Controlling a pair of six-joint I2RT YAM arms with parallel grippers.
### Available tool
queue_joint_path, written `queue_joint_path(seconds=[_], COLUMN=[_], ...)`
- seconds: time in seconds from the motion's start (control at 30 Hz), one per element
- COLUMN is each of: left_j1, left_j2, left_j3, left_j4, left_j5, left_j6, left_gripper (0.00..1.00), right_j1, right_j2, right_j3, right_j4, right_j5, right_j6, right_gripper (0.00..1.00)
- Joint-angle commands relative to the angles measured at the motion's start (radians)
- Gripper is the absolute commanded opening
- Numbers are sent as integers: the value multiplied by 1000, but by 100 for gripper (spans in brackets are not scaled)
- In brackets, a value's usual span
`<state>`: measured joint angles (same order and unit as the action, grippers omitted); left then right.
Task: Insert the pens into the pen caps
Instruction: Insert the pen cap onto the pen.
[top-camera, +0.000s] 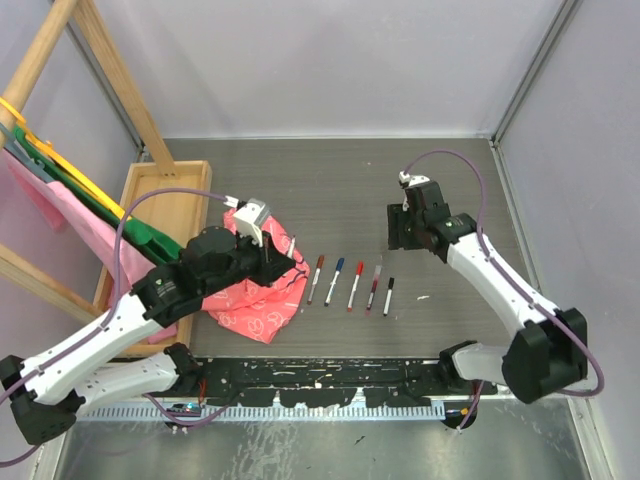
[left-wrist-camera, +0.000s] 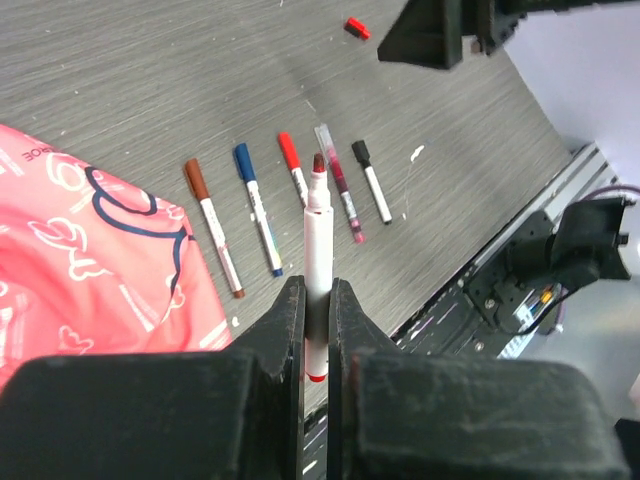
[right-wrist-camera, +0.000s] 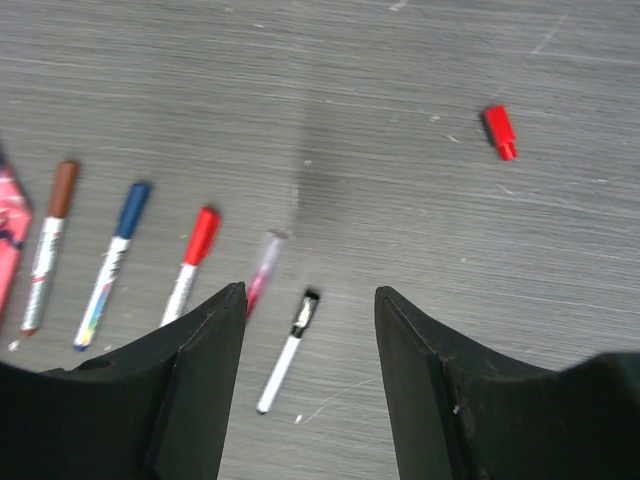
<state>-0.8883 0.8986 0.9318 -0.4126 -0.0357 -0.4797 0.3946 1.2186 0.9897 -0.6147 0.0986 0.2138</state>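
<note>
My left gripper (left-wrist-camera: 318, 292) is shut on a white-barrelled pen (left-wrist-camera: 318, 225) whose bare dark red tip points away from the jaws, above the table. On the grey table lie several capped pens in a row: brown (left-wrist-camera: 210, 230), blue (left-wrist-camera: 257, 205), red (left-wrist-camera: 293, 165), pink with a clear cap (left-wrist-camera: 340, 185) and black (left-wrist-camera: 372, 180). A loose red pen cap (right-wrist-camera: 499, 131) lies apart at the far right, also showing in the left wrist view as the red cap (left-wrist-camera: 357, 27). Above the table, over the black pen (right-wrist-camera: 290, 350), my right gripper (right-wrist-camera: 310, 292) hangs open with nothing in it.
A pink patterned cloth (top-camera: 255, 300) lies under my left gripper (top-camera: 272, 243). A wooden tray (top-camera: 165, 200) and an easel with coloured cloths (top-camera: 60, 190) stand at the left. My right gripper (top-camera: 400, 232) hangs at the right middle. A black rail (top-camera: 320, 378) runs along the near edge.
</note>
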Motion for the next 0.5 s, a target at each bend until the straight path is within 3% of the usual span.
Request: queue_joint_path(seconds=[0.0, 0.17, 0.47], left_j1=[7, 9, 13], left_j2=[-56, -40, -52], left_j3=[8, 9, -48], left_j4=[-62, -99, -62], left_j5=[38, 88, 140], left_j6=[90, 133, 133], left_gripper=[0, 0, 0], right_j1=[-84, -156, -281], right_j2=[99, 211, 399], right_j3=[60, 73, 151], right_j4=[-5, 31, 99], right_j5=[-41, 99, 27], right_j6=[-90, -136, -234], right_gripper=[60, 60, 61])
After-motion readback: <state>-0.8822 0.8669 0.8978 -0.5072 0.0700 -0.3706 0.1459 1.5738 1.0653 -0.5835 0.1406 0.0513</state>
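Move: The red cap lies alone, about 13 cm ahead of my right hand, 10 cm to its right and 13 cm below. At the same level, the black marker is some 3 cm back and 3 cm left of that hand, with the clear pink pen about 1 cm back and 7 cm left. From my left hand, holding the uncapped red pen, the cap is roughly 23 cm ahead, 33 cm right and 24 cm below. I sweep my open right hand about 9 cm to the right while lowering it some 8 cm and easing forward, away from the row of pens and in over the red cap, tipping its fingers more steeply down. My left hand keeps its grip on the uncapped pen, drawing back and sinking 2 to 3 cm with a slight clockwise turn. ##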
